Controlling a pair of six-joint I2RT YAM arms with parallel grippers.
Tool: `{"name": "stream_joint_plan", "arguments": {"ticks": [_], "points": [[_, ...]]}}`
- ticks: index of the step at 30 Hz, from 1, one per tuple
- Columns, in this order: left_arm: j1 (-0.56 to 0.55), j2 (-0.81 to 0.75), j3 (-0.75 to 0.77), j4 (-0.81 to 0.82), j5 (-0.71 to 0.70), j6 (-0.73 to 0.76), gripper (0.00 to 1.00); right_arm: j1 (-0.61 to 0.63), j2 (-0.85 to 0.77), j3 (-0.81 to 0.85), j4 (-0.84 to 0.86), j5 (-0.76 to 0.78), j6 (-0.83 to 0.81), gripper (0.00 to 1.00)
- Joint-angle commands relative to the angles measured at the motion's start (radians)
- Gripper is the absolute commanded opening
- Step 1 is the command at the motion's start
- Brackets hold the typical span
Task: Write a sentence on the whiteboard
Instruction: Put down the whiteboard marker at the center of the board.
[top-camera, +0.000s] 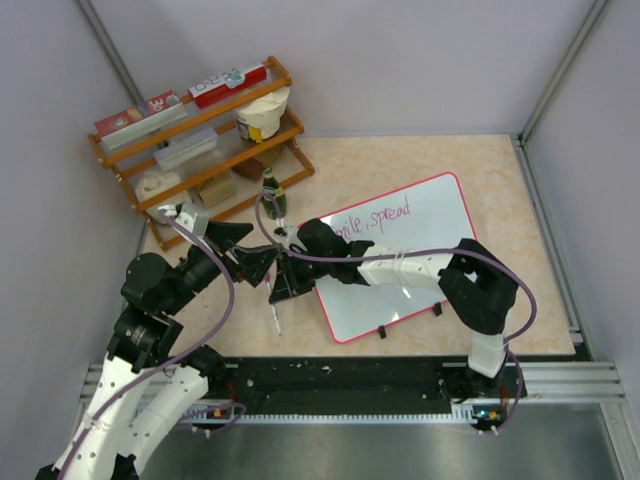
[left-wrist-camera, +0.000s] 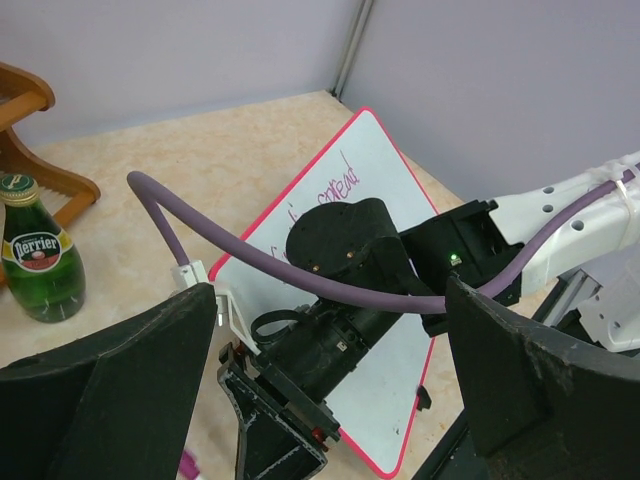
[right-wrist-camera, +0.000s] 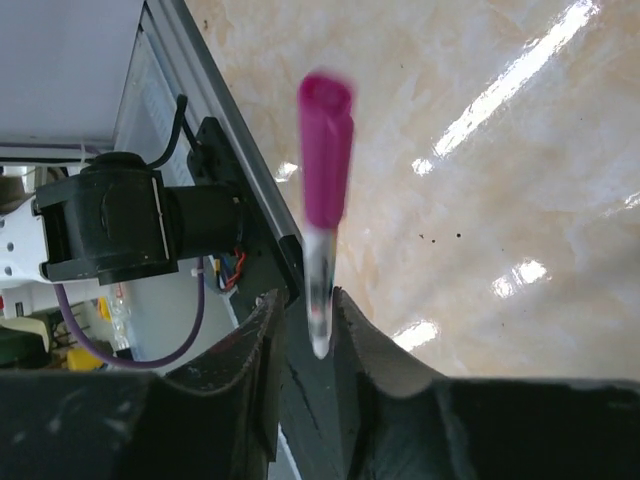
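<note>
The whiteboard (top-camera: 420, 262) (left-wrist-camera: 372, 160) lies flat on the table's right half, red-framed, with the pink sentence (top-camera: 376, 217) (left-wrist-camera: 338, 186) along its far edge. My right gripper (top-camera: 284, 288) (right-wrist-camera: 305, 300) hangs off the board's left edge, over bare table. A marker with a pink cap (right-wrist-camera: 325, 170) (top-camera: 276, 318) points away from it, its clear end between the jaws. The jaws stand slightly apart, with a gap on the marker's left side, and the marker is blurred. My left gripper (top-camera: 246, 256) (left-wrist-camera: 330, 290) is wide open just left of the right wrist, holding nothing.
A green Perrier bottle (top-camera: 272, 195) (left-wrist-camera: 40, 250) stands behind the grippers. A wooden rack (top-camera: 200, 130) with boxes and jars fills the back left. The black rail (right-wrist-camera: 250, 200) runs along the table's near edge.
</note>
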Motion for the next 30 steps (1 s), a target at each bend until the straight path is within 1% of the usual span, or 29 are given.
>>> {"name": "stream_joint_plan", "arguments": {"ticks": [1, 4, 7, 12, 14, 17, 18, 19, 20, 30], "points": [[0.005, -0.015, 0.017, 0.015, -0.007, 0.012, 0.99, 0.008, 0.006, 0.057, -0.002, 0.034, 0.024, 0.26], [0.005, -0.023, 0.013, 0.014, -0.011, 0.011, 0.99, 0.008, -0.009, 0.060, 0.001, 0.045, 0.026, 0.34], [0.005, -0.023, 0.011, 0.009, -0.010, 0.009, 0.99, 0.008, -0.026, 0.057, 0.005, 0.055, 0.024, 0.46], [0.005, -0.024, 0.013, 0.008, -0.007, 0.011, 0.99, 0.008, -0.057, 0.036, 0.042, 0.051, 0.030, 0.62], [0.005, -0.026, 0.016, 0.009, 0.007, 0.014, 0.99, 0.008, -0.074, 0.019, 0.069, 0.037, 0.036, 0.72], [0.005, -0.026, 0.014, 0.012, 0.027, 0.017, 0.99, 0.008, -0.100, -0.009, 0.145, 0.002, 0.053, 0.77], [0.005, -0.027, 0.016, 0.011, 0.028, 0.018, 0.99, 0.008, -0.105, -0.009, 0.154, -0.017, 0.050, 0.82], [0.005, -0.030, 0.014, 0.011, 0.028, 0.020, 0.99, 0.011, -0.109, 0.005, 0.143, -0.038, 0.043, 0.91], [0.005, -0.030, 0.016, 0.011, 0.030, 0.023, 0.99, 0.014, -0.114, 0.016, 0.124, -0.044, 0.029, 0.95], [0.005, -0.027, 0.007, 0.002, 0.035, 0.032, 0.99, 0.017, -0.215, 0.007, 0.145, -0.093, 0.000, 0.97]]}}
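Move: The marker is between the right gripper's barely parted fingers, cap up and tip down, its middle almost at the hand point and 2 cm lower. From that hand the whiteboard's middle is about 25 cm right and 12 cm forward, 7 cm down; the green bottle stands roughly 22 cm straight ahead at about hand height. From the left hand the marker is some 25 cm below, level fore and aft and 2 cm left. Open the right gripper wide to let go of the marker over the bare tabletop left of the whiteboard, keeping the hand nearly in place while the fingers spread. Then raise it about 7 cm, clear of the marker, easing slightly back and tilting the fingertips up some 10 degrees. ##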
